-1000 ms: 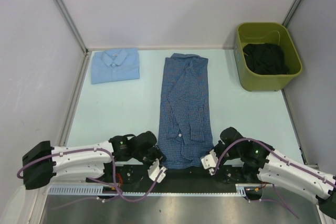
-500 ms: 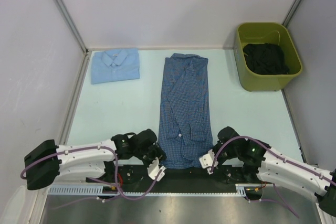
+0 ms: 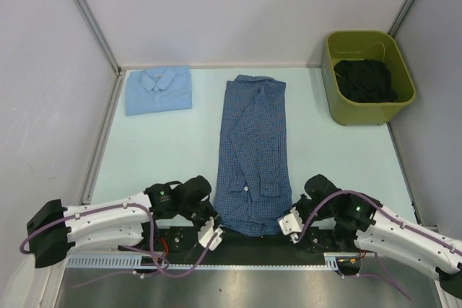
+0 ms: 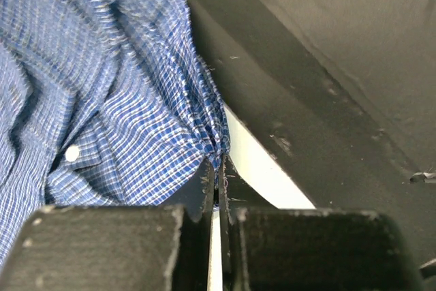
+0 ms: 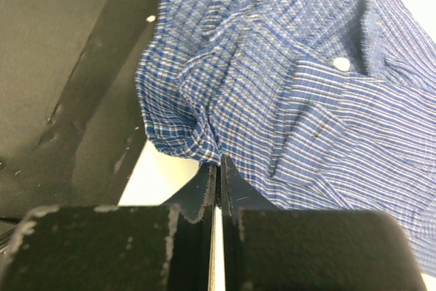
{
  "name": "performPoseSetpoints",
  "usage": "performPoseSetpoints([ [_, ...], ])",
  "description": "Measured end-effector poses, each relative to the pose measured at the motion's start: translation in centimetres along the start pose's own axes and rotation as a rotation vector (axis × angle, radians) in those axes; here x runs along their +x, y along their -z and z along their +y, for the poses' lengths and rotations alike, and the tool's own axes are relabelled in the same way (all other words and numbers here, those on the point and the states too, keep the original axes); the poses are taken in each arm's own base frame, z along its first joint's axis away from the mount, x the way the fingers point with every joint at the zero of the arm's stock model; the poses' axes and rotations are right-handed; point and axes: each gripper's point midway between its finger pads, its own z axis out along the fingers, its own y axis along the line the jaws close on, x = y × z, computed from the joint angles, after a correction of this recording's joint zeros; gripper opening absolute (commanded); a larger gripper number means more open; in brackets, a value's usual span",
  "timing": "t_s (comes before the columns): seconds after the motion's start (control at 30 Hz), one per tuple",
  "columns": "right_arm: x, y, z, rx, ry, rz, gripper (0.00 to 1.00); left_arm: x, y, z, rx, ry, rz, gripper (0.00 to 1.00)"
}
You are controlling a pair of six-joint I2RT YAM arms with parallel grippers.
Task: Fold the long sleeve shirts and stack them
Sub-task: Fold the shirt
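Observation:
The medium blue checked shirt (image 3: 254, 151) lies lengthwise down the middle of the table, sleeves folded in, collar at the far end. My left gripper (image 3: 214, 223) is shut on its near left hem corner (image 4: 208, 127). My right gripper (image 3: 288, 221) is shut on its near right hem corner (image 5: 184, 124). Both corners bunch at the fingertips, a little above the black strip. The pale blue shirt (image 3: 159, 89) lies folded at the far left corner of the table.
A green bin (image 3: 367, 76) holding dark cloth stands at the far right. A black strip (image 3: 253, 243) and a metal rail run along the near edge by the arm bases. White walls close in the left and back sides.
Both grippers have closed on the hem corners and drawn them slightly inward and up; the near edge of the checked shirt is now gathered.

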Motion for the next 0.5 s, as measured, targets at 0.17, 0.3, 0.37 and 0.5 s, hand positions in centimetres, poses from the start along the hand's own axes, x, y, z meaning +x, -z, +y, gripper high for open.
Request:
performPoseSetpoints([
  [0.17, -0.7, 0.8, -2.0, 0.04, -0.059, 0.009, 0.0, 0.4, 1.8, 2.5, -0.065, 0.126, -0.013, 0.0],
  [0.3, 0.2, 1.5, -4.4, 0.114, -0.142, 0.039, 0.0, 1.3, 2.9, 4.7, -0.115, 0.189, -0.012, 0.0],
  [0.37, 0.8, 1.9, -5.4, 0.15, -0.173, 0.052, 0.0, 1.3, 3.1, 5.2, -0.121, 0.198, -0.018, 0.0],
  [0.5, 2.0, 2.4, -6.6, 0.191, -0.211, 0.066, 0.0, 1.5, 3.2, 5.8, -0.121, 0.21, -0.028, 0.0],
])
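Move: The shirt's hem is already pinched at its two near corners. The middle of the shirt body, over which it is to be folded, lies some 25 cm ahead and 10 cm right of the left hand, and about 25 cm ahead and 8 cm left of the right, a few centimetres lower. The white button is nearer, about 11 cm ahead and 8 cm right of the left hand; the collar end is roughly 50 cm ahead and 13 cm right of it. The shirt's hem, pinched by a corner in each shut gripper, is carried forward towards the middle of the body, about 6 cm, while both hands rise some 3.5 cm. The left hand turns about 10 degrees counter-clockwise and the right some 15 degrees clockwise; both keep their hold. ##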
